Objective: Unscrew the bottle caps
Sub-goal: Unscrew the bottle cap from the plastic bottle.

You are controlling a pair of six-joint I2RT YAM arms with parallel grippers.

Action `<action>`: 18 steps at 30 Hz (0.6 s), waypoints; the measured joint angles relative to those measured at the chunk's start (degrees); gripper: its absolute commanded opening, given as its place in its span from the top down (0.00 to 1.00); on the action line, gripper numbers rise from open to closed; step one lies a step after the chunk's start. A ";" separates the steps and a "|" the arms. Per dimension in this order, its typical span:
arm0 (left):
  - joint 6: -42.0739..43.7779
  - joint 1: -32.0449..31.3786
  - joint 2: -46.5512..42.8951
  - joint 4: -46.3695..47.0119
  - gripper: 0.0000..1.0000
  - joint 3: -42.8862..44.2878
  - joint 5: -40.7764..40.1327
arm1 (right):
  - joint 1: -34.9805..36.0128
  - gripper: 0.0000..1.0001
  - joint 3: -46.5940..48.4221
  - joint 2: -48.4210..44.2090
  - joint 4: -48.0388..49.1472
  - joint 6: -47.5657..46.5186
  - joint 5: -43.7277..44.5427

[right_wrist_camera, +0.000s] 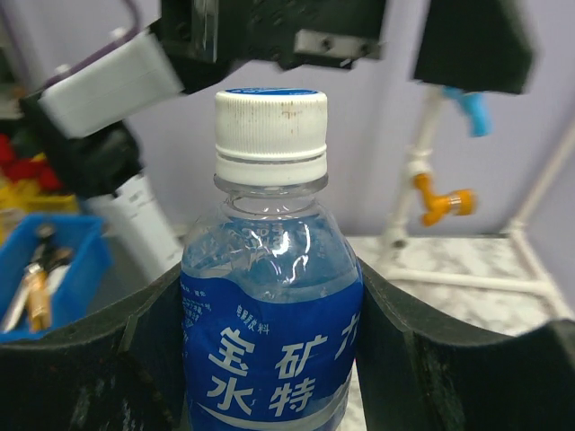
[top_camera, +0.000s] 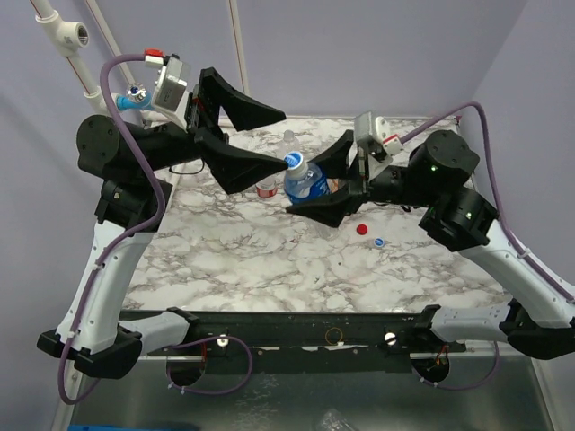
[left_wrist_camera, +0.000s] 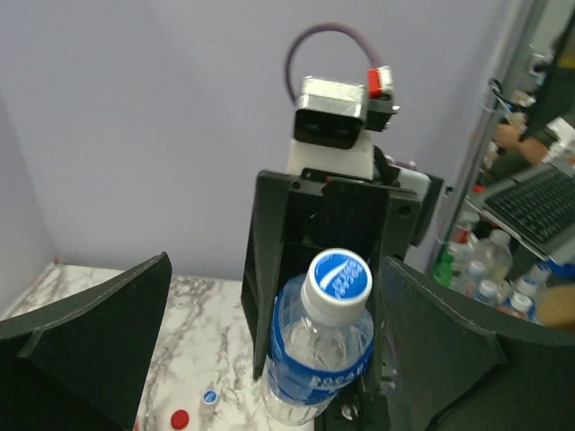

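Note:
A clear bottle with a blue label [top_camera: 307,182] [left_wrist_camera: 316,359] [right_wrist_camera: 269,341] is held upright above the marble table [top_camera: 225,251], and my right gripper [top_camera: 322,182] [right_wrist_camera: 269,377] is shut on its body. Its blue-and-white cap [top_camera: 294,162] [left_wrist_camera: 338,277] [right_wrist_camera: 270,121] sits on the neck. My left gripper [top_camera: 285,141] [left_wrist_camera: 274,296] is open, its fingers not yet around the cap. A loose red cap [top_camera: 362,229] [left_wrist_camera: 181,418] and a loose blue-and-white cap [top_camera: 379,241] [left_wrist_camera: 209,396] lie on the table to the right.
A red-labelled bottle [top_camera: 267,189] stands just behind the left gripper's lower finger. White pipework [top_camera: 63,36] with orange and blue fittings [right_wrist_camera: 440,202] rises at the back. A blue bin [right_wrist_camera: 45,269] shows off the table's side.

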 measured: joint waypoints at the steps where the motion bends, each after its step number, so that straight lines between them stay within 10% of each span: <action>1: -0.70 0.00 0.35 0.98 0.02 0.13 2.64 | 0.00 0.99 0.02 0.48 -0.94 0.76 -3.39; 18: -6.47 -1.25 2.16 5.29 0.02 2.03 24.74 | -2.05 0.99 0.96 4.70 -3.08 4.13 -20.44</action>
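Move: The white cap, on the bottle the right hand already grips, lies about 3 cm back and 3 cm right of the open left hand, near its height; the bottle's middle is roughly 3 cm back, 5 cm right and 8 cm below. From the right hand the cap is some 7 cm up and 2 cm left, neither ahead nor back. A red-label bottle stands far below, about 16 cm ahead and 4 cm left of the left hand. Open left fingers swing about 7 cm back and down, turning clockwise around the cap; right lowers the bottle. ##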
